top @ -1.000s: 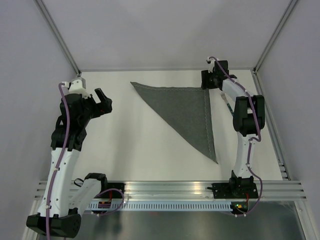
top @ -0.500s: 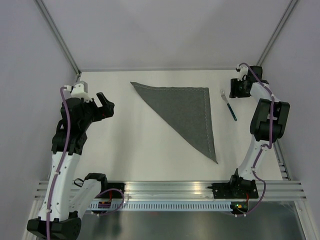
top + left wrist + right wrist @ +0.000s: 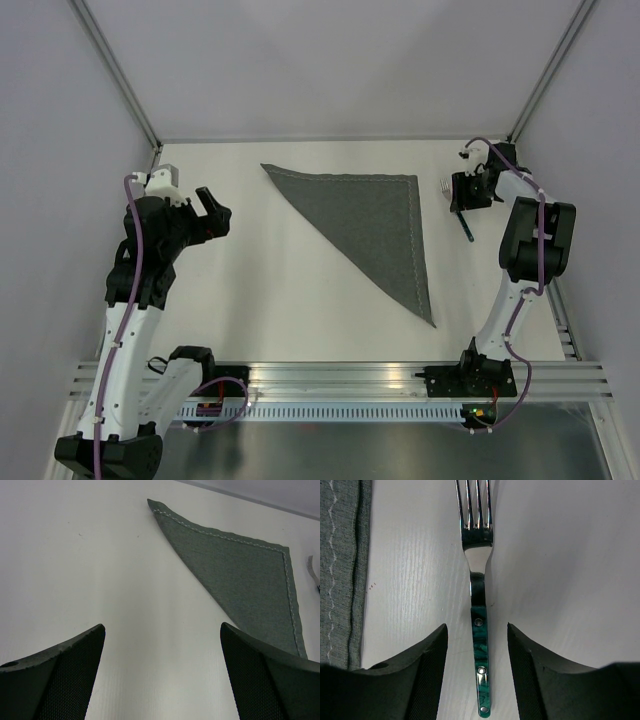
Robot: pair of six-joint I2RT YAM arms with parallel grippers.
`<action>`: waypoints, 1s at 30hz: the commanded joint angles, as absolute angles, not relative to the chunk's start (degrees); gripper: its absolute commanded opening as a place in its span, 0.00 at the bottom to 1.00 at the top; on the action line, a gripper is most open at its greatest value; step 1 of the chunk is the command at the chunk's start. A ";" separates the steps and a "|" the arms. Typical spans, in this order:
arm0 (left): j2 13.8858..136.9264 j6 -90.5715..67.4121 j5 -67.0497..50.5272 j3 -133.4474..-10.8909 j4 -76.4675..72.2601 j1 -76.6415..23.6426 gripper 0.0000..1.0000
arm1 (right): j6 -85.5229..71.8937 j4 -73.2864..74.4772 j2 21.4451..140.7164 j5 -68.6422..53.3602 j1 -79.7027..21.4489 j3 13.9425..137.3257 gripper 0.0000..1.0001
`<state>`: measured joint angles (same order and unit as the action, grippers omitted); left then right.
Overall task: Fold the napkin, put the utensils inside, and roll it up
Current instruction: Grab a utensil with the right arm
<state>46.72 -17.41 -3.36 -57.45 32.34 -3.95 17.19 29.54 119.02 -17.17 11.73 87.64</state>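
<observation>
The napkin (image 3: pixel 380 225) lies folded into a dark grey triangle at the middle back of the table, its pale stitching showing along the top and right edges. It also shows in the left wrist view as the napkin (image 3: pixel 245 565) and in the right wrist view as a strip of napkin (image 3: pixel 340 555). A fork (image 3: pixel 480 630) with a green handle lies just right of it, tines pointing away. My right gripper (image 3: pixel 477 630) is open and straddles the handle with a gap on each side. From above, the right gripper (image 3: pixel 468 192) covers only the middle of the fork (image 3: pixel 466 232). My left gripper (image 3: pixel 214 203) hangs open, left of the napkin.
A metal rail (image 3: pixel 340 375) runs along the near edge behind the arm bases. Grey walls close the table at the back and on both sides. The right arm stands close to the right wall. Bare white table (image 3: pixel 100 570) lies under the left gripper (image 3: pixel 162 626).
The right arm has swung from the napkin's top right corner out to the right, then settled over the fork. Its jaws have narrowed a little. The left arm has barely shifted.
</observation>
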 commanded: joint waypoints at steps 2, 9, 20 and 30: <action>46.32 -18.37 -4.83 -57.22 29.88 -3.78 1.00 | 18.54 29.27 119.35 -16.35 11.16 86.40 0.56; 46.58 -18.28 -4.66 -57.13 29.88 -3.78 1.00 | 19.77 29.09 120.59 -15.65 10.72 85.34 0.29; 47.20 -18.19 -4.66 -57.13 29.88 -3.69 1.00 | 20.57 29.18 120.24 -13.10 9.23 85.33 0.10; 47.55 -18.11 -4.22 -57.48 29.88 -3.78 1.00 | 17.23 38.49 110.49 -13.36 4.32 92.90 0.00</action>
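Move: The fork lies almost straight under the right hand: its middle about 1 cm ahead, 1 cm to the left and 2 cm below, its tines pointing away from the base and its green handle running back. The middle of the folded napkin is roughly 24 cm to the hand's left and 4 cm nearer the base, at about the fork's level. From the left hand, the fork is about 20 cm ahead, 63 cm to the right and 27 cm below. The right fingers pinch the fork by the top of its green handle, just behind the metal neck. To get there the open hand sinks about 2 cm onto it, then shuts almost fully. Keeping hold, the hand rises nearly 3 cm and starts edging left, by some 1.5 cm, towards the napkin. ##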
